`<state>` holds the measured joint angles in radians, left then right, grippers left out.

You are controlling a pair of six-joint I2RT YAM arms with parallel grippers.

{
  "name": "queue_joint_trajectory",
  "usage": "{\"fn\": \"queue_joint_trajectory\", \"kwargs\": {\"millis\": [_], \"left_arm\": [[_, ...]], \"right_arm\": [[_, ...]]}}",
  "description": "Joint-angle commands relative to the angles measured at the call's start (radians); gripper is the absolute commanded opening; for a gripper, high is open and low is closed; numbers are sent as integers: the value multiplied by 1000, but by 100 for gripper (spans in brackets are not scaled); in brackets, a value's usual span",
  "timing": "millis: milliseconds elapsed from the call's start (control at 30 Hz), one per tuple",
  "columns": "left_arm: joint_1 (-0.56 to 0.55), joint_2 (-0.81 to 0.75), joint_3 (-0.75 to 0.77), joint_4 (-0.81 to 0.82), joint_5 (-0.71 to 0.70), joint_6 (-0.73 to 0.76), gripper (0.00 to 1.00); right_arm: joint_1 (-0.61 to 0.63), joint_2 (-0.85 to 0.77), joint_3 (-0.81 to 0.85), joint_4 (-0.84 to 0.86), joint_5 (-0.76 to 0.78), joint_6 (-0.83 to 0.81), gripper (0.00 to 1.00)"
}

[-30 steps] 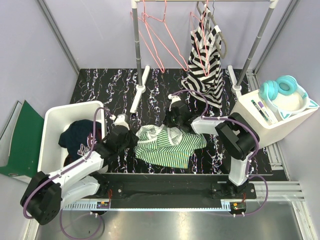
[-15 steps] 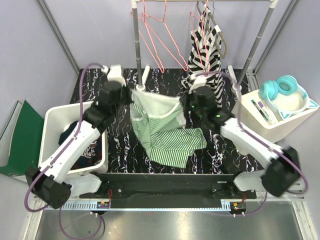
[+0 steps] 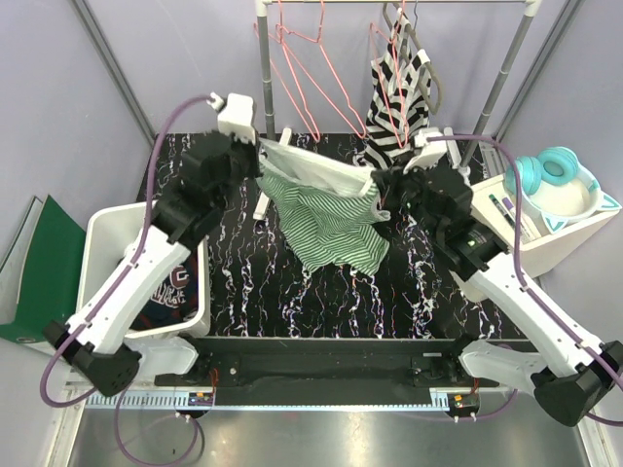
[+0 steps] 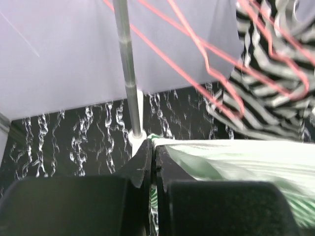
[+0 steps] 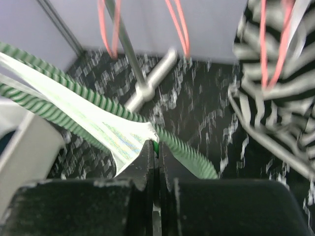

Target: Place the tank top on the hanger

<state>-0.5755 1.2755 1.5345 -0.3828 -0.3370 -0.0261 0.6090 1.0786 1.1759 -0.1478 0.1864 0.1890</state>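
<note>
The green-and-white striped tank top hangs in the air, stretched between both grippers above the marbled black mat. My left gripper is shut on its left upper edge; in the left wrist view the cloth runs out to the right from the closed jaws. My right gripper is shut on the right upper edge, the fabric pinched at the tips. Salmon-pink wire hangers hang on the rail just behind the top, and show close in the left wrist view.
A black-and-white striped garment hangs on the rack's right side. The rack's posts and feet stand on the mat. A white bin with dark clothes is at left. A white box with teal headphones is at right.
Both arms have lifted the tank top off the mat and carried it up and back toward the rail. The right gripper shut on the cloth at the start of this lift.
</note>
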Motion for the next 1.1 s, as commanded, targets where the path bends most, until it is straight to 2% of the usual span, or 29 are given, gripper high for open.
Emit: {"fn": "queue_joint_trajectory", "kwargs": {"millis": [0,100,133,200,233,300,333,367,400,433,467,500,533,567,600,700,767,800,933,1067], "left_arm": [[-70,-110,-270,48,-7,-46,0],[-167,-114,-450,58,1,-142,0],[-208,-98,-483,56,7,-162,0],[-239,-76,-569,47,24,-227,0],[-251,-59,-594,41,35,-242,0],[-253,-50,-649,32,23,-291,5],[-253,-48,-665,24,16,-304,12],[-253,-53,-677,15,12,-311,34],[-254,-57,-675,1,12,-323,76],[-253,-76,-669,-28,19,-325,87],[-254,-90,-650,-42,29,-325,94],[-254,-106,-640,-50,51,-324,99],[-253,-148,-617,-62,65,-319,99],[-250,-166,-603,-68,75,-311,99],[-241,-185,-587,-88,96,-295,99],[-160,-254,-537,-81,240,-308,99],[-103,-272,-531,-65,379,-343,99],[-57,-283,-527,-62,404,-345,99],[-20,-275,-438,-148,340,-267,99],[-17,-281,-430,-162,264,-219,99]], "right_arm": [[-8,-19,-163,-67,-42,76,0],[-8,-31,-270,-65,-50,135,0],[-8,-34,-295,-64,-47,145,3],[-8,-37,-347,-73,-21,150,7],[-8,-40,-358,-82,-10,152,11],[-8,-52,-383,-108,7,153,15],[-8,-66,-389,-116,8,156,23],[-8,-72,-397,-122,-1,164,31],[-8,-80,-407,-131,-11,164,39],[-8,-97,-412,-137,-16,164,48],[-8,-103,-413,-142,-27,161,68],[-8,-112,-414,-157,-33,156,75],[-8,-127,-410,-167,-42,145,81],[-8,-135,-403,-188,-68,136,98],[-6,-144,-388,-197,-83,127,100],[-8,-193,-361,-211,-96,127,100],[-6,-255,-363,-200,-35,158,100],[-8,-305,-367,-188,-21,153,100],[-8,-390,-364,-159,-14,87,100],[-8,-390,-264,-160,-39,37,100]]}}
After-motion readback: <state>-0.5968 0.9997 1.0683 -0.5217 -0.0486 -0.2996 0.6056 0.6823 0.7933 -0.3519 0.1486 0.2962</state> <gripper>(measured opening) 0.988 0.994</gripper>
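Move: The tank top is already held in the air, stretched between both shut grippers; its landing place is the bare table about 36 cm below the left hand, some 7 back and 18 to its right. The rack foot stands about 15 cm ahead of the left hand, barely to its right, 35 below; the clothes bin lies roughly 33 to its left, 12 back, 28 below. From the right hand the landing place is about 11 cm left, 3 back, 35 down; the black-and-white garment hangs some 18 ahead, 4 right, 10 lower. The tank top is swung quickly down and back towards the table by both hands, the left sinking about 30 cm and coming back some 12, the right sinking about 20 and back 5, fingertips tipping down. Near the bottom both grippers open wide and let go; then both rise clear, the left by about 15 cm, the right by 10 while drawing back a little, wrists levelling partway. ##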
